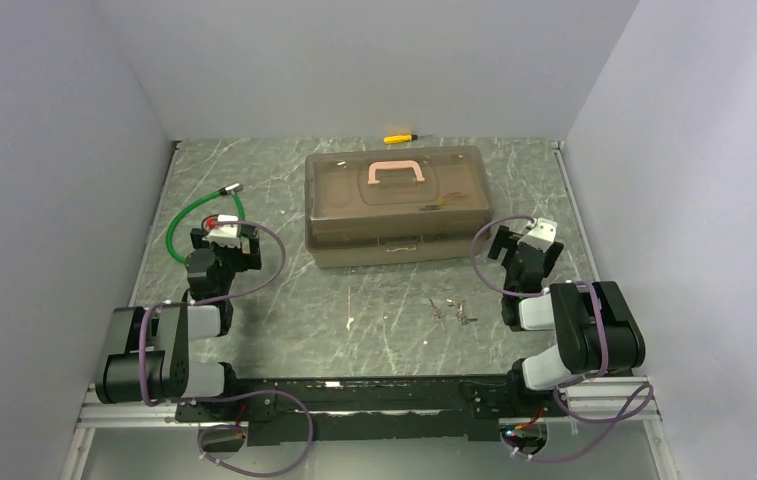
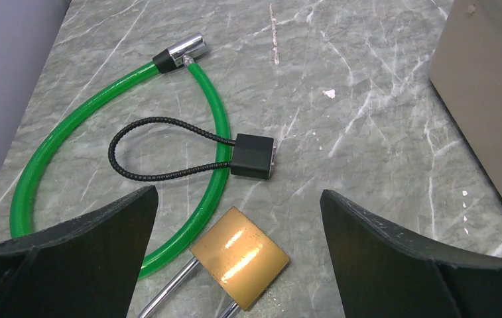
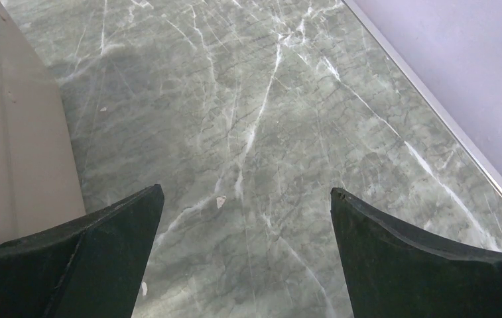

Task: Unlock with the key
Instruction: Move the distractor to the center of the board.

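Note:
The small silver keys [image 1: 451, 311] lie loose on the table in front of the tool box, between the two arms. A brass padlock [image 2: 239, 256] with a silver shackle lies on the table right under my left gripper [image 2: 238, 199], between its open, empty fingers. In the top view the left gripper [image 1: 224, 238] hides the padlock. My right gripper [image 3: 245, 199] is open and empty over bare table right of the box; it also shows in the top view [image 1: 527, 243].
A tan plastic tool box [image 1: 396, 205] with a pink handle stands mid-table. A green cable lock [image 2: 112, 119] and a black cable lock [image 2: 252, 156] lie by the padlock. A yellow-handled screwdriver [image 1: 399, 138] lies by the back wall. Grey walls enclose the table.

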Controlling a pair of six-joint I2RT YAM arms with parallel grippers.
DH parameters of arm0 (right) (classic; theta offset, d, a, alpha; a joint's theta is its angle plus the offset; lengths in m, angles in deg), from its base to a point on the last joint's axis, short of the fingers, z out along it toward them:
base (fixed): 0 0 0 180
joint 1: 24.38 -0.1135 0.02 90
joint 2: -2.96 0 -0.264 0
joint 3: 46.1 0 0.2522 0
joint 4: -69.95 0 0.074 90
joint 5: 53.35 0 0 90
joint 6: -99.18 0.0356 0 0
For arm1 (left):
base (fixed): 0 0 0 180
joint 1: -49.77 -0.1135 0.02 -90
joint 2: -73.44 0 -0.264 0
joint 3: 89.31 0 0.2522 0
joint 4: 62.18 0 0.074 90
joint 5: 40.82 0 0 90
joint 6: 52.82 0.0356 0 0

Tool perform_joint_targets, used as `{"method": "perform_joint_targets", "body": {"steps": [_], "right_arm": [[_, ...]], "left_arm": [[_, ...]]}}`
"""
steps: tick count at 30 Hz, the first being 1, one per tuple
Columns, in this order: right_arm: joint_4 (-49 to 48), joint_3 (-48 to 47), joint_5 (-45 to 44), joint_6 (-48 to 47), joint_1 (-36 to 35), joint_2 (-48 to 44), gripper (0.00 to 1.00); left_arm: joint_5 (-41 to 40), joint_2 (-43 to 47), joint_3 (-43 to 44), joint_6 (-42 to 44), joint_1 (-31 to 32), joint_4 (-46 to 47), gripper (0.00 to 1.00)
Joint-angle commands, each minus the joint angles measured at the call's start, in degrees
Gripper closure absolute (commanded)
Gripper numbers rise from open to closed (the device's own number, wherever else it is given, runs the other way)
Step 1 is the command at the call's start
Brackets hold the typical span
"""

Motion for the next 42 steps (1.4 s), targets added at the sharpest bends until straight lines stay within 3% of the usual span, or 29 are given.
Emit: {"method": "perform_joint_targets", "body": {"steps": [1, 9, 10, 12, 16, 18, 24, 25, 28, 31, 34, 37, 42], "right_arm": [[-3.8, -1.2, -0.6, -0.2, 0.2, -0.4, 0.0], [-3.9, -1.2, -0.8, -0.1, 0.2, -0.5, 0.0], [-4.2, -1.2, -1.8, 0.0, 0.2, -0.5, 0.0], [-2.7, -1.3, -2.4, 1.4, 0.3, -1.3, 0.0], [-4.3, -0.3, -2.3, 0.2, -0.1, -2.1, 0.0], [-4.8, -0.1, -2.3, 0.2, -0.1, -2.0, 0.0], [-4.6, 0.1, -3.0, -1.3, -0.8, -4.1, 0.0], [-1.3, -1.4, -7.7, -1.0, -2.1, -6.1, 0.0], [23.3, -10.4, -11.2, 5.0, -2.5, -13.8, 0.0], [40.4, -17.1, -8.2, 11.6, -2.1, -18.1, 0.0], [54.1, -22.5, -5.6, 27.4, -0.3, -20.1, 0.0], [62.5, -27.4, 2.9, 30.5, 0.8, -19.6, 0.0], [64.7, -23.9, 10.3, 26.7, -0.7, -28.7, 0.0]], "left_arm": [[-0.7, 0.4, 1.3, -0.8, 0.2, 3.0, 0.01], [1.6, 0.8, 1.8, -0.4, -0.2, 2.4, 0.01], [4.1, 2.2, 3.4, 0.0, -0.7, -1.4, 0.01], [7.0, 5.1, 12.6, 2.2, -0.8, -20.6, 0.01], [9.0, 1.4, 30.1, 4.5, -0.5, -51.1, 0.01], [8.7, 1.3, 31.8, 5.1, -0.5, -53.9, 0.01], [13.7, 10.2, 25.1, 4.1, -0.5, -48.4, 0.01], [15.0, 11.6, 25.6, 3.4, -0.5, -49.3, 0.01], [18.3, 13.2, 29.9, 2.7, -0.2, -56.0, 0.01], [19.3, 13.0, 31.8, 4.7, 1.2, -61.6, 0.01], [17.5, 14.1, 29.4, 9.7, 3.6, -60.8, 0.01], [16.2, 13.3, 29.1, 12.2, 5.6, -61.9, 0.01], [15.8, 10.8, 31.4, 16.0, 7.3, -65.3, 0.01]]}}
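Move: The toolbox's middle is about 39 cm right and 8 cm ahead of the left hand, roughly level with it. From the right hand it is some 29 cm left and 8 cm ahead, slightly higher. The gold padlock is about 8 cm below the left hand, 3 cm back and 1 cm right; the green cable lock is about 6 cm ahead and 9 cm left. The keys are about 18 cm left of the right hand, 14 cm back and 7 cm below. Lift the left gripper off over the padlock, up and forward, then draw it back and swing it about 8 cm right towards the toolbox's left wall, turning clockwise some 25 degrees and tipping the fingers down. Then raise the right gripper about 12 cm beside the toolbox's right wall, rolling its left side up. Keep both open, touching nothing. ##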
